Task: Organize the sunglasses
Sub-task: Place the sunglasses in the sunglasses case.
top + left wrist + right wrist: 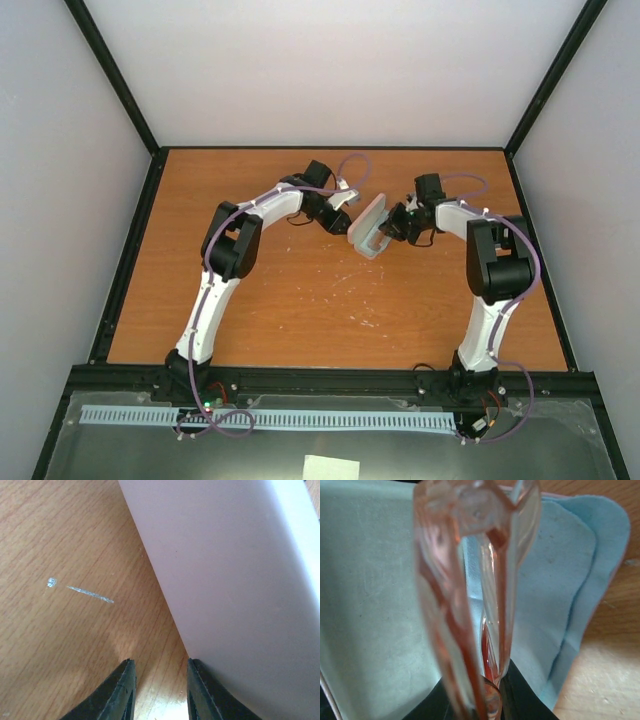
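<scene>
The sunglasses [470, 580], folded, with translucent orange-amber frame and lenses, stand pinched in my right gripper [487, 680], which is shut on them. Right behind them lies a blue-grey cloth [370, 605] inside the open pink case [368, 230]. In the top view the right gripper [398, 228] is at the case's open right side, and the sunglasses are too small to make out there. My left gripper [347, 210] is at the case's left, outer side. Its jaws [159, 672] stand open over bare wood, with the right finger [202, 695] against the pink case wall [240, 580].
The wooden table [300, 300] carries pale scratches near its middle [365, 300] and one scratch near the left gripper [90, 594]. Black frame rails and white walls enclose the table on all sides.
</scene>
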### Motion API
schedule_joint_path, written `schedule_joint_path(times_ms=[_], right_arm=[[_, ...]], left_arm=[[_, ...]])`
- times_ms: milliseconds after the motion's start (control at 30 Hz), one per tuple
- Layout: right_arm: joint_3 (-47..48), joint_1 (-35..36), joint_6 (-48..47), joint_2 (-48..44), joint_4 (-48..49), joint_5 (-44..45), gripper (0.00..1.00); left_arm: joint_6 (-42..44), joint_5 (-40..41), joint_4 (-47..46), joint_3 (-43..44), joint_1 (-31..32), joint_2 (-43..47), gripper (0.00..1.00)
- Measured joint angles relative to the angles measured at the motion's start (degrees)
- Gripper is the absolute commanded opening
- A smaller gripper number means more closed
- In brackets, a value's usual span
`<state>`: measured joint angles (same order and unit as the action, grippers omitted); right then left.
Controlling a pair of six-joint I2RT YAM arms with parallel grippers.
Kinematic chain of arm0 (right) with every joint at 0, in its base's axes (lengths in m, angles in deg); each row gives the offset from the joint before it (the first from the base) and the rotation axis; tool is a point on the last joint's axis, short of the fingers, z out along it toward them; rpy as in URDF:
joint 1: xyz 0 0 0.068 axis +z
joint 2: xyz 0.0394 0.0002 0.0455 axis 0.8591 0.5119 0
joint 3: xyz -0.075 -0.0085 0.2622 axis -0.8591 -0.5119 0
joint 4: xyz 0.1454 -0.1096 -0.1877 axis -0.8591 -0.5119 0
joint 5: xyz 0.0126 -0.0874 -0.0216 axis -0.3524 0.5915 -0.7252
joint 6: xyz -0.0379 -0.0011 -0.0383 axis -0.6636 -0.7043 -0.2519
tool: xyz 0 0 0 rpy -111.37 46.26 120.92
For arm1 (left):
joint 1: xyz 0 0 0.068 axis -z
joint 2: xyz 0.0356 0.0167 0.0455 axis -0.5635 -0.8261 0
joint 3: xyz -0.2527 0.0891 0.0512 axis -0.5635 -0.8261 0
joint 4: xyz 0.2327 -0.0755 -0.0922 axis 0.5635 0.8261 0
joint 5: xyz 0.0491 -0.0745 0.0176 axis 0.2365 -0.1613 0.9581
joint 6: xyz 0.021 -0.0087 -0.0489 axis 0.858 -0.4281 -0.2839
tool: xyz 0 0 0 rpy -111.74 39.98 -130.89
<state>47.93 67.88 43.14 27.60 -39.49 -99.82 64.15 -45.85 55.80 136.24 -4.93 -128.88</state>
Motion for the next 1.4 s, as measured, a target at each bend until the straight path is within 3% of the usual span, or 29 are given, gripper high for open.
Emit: schedule_joint_path(times_ms=[300,500,800,867,1400], right_arm=[[0.7,1.2,2.6,4.1,4.2,-3.8,0.10],[1.6,1.4,3.2,5.6,4.5,-4.7,0.24],[5.9,1.5,0.9,5.6,-1.6,-2.5,0.32],[7.2,1.5,0.0,5.6,-3.7,-1.8,0.37],[10.9,1.5,-3.6,7.3,-12.7,-0.9,0.48]], left_arm=[[-0.6,-0.7,-0.3,0.0,0.0,0.0,0.30],[-0.9,-0.9,-0.3,0.0,-0.1,0.0,0.30],[-1.2,-1.3,-0.4,0.0,-0.4,0.0,0.30],[-1.2,-1.4,-0.4,0.0,-0.4,0.0,0.30],[-1.5,-2.1,-0.5,0.0,-0.5,0.0,0.30]])
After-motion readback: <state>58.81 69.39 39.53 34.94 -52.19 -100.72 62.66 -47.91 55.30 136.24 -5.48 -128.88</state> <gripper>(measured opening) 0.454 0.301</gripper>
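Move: The right hand already holds the sunglasses over the open case; the middle of the case's tray lies about 3 cm to its left, 2 cm back and 3 cm below, with the blue cloth spread in it. The raised lid stands some 4 cm left and 4 cm ahead of that hand, about level in height. From the left hand, poised at the lid's outer face, the tray is about 7 cm to the right, 2 cm back and 1 cm below. Left and down into the case the right hand carries the sunglasses, about 2.5 cm sideways and 2 cm lower. Its fingers then open around them as it rises some 1.5 cm, easing forward and right, before settling back and down about 1 cm, the wrist tipping slightly. The left hand stays at the outside of the lid, partly open. ##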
